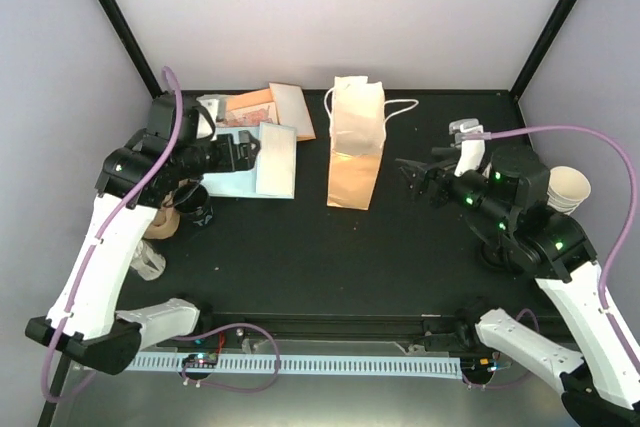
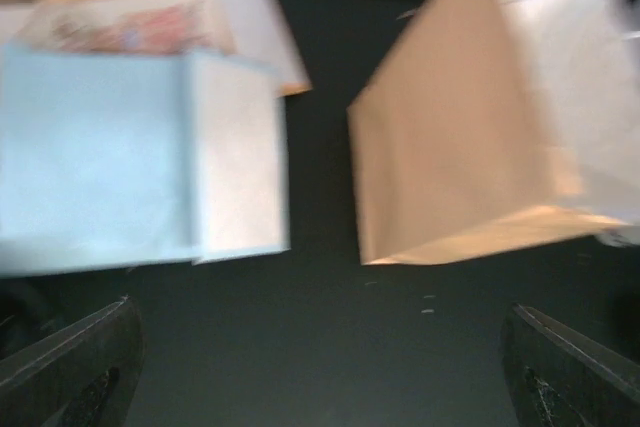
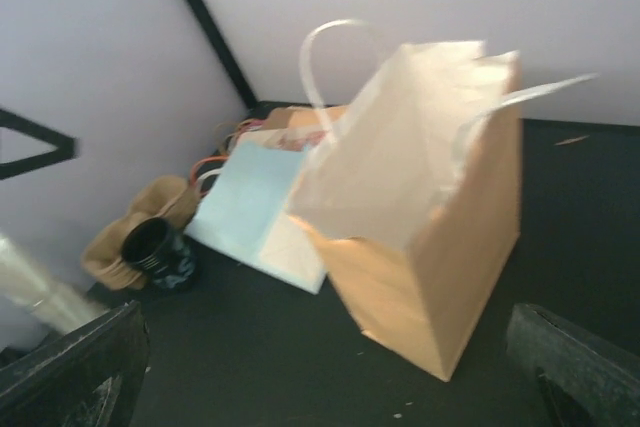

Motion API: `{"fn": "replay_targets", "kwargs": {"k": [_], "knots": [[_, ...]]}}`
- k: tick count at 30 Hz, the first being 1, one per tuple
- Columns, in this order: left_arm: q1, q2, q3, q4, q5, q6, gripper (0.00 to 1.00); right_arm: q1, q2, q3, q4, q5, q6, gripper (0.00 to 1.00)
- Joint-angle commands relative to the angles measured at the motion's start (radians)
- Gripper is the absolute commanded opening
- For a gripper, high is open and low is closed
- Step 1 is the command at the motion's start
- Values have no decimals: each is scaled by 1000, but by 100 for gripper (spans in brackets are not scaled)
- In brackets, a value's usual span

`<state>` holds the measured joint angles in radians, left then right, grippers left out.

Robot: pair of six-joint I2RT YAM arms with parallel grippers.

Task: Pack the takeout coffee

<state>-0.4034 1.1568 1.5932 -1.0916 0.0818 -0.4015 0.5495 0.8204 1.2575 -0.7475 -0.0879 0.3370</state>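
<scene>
The takeout coffee (image 1: 197, 207) stands at the left of the table, beside my left arm. In the right wrist view the coffee (image 3: 158, 253) shows its black lid and pale lettering. A brown paper bag (image 1: 355, 147) with white handles stands upright in the middle, mouth open. My left gripper (image 1: 247, 150) hovers open over flat bags, left of the brown bag (image 2: 470, 137), with nothing between its fingers (image 2: 70, 367). My right gripper (image 1: 412, 179) is open and empty to the right of the brown bag (image 3: 430, 237), pointing at it.
A light blue flat bag (image 1: 262, 159) and several other flat bags (image 1: 262, 105) lie at the back left. A tan crumpled thing (image 1: 160, 224) and clear plastic (image 1: 148, 262) sit by the coffee. Stacked cream cups (image 1: 568, 187) stand at the right edge.
</scene>
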Motion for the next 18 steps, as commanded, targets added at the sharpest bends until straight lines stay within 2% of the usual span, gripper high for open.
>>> {"fn": "replay_targets", "kwargs": {"k": [1,6,12,18], "knots": [[162,-26,-109,-115,-80,56,99,6,3,-31,113,-221,35,100],[282,-96,-289,-14,-76,32,99,86,40,-60,190,-280,77,99],[288,-106,-424,28,-125,109,97,230,86,-79,205,-210,61,98],[287,-37,-480,88,-183,148,95,234,89,-100,181,-156,25,99]]}}
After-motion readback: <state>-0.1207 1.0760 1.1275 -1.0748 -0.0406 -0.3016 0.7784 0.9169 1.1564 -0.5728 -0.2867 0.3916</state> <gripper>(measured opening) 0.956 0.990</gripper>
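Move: The black cup lies some 19 cm to the left hand's left, about 3 cm farther out and 31 cm below. The brown cup carrier stands about 10 cm left of the cup, and the folded blue bag 8 cm left of this hand and 19 cm ahead. From the right hand, the upright paper bag is about 15 cm ahead, 10 cm left, its middle 25 cm below; the folded blue bag is 30 cm left of the paper bag and 10 cm farther out. Touching nothing, the left hand heads for the black cup, sinking about 15 cm while swinging some 11 cm left, its fingers staying open and tipping further down. The right hand, also open, sweeps about 10 cm left across the near side of the paper bag, easing back and then sinking a little, and turns some 20 degrees counter-clockwise. ##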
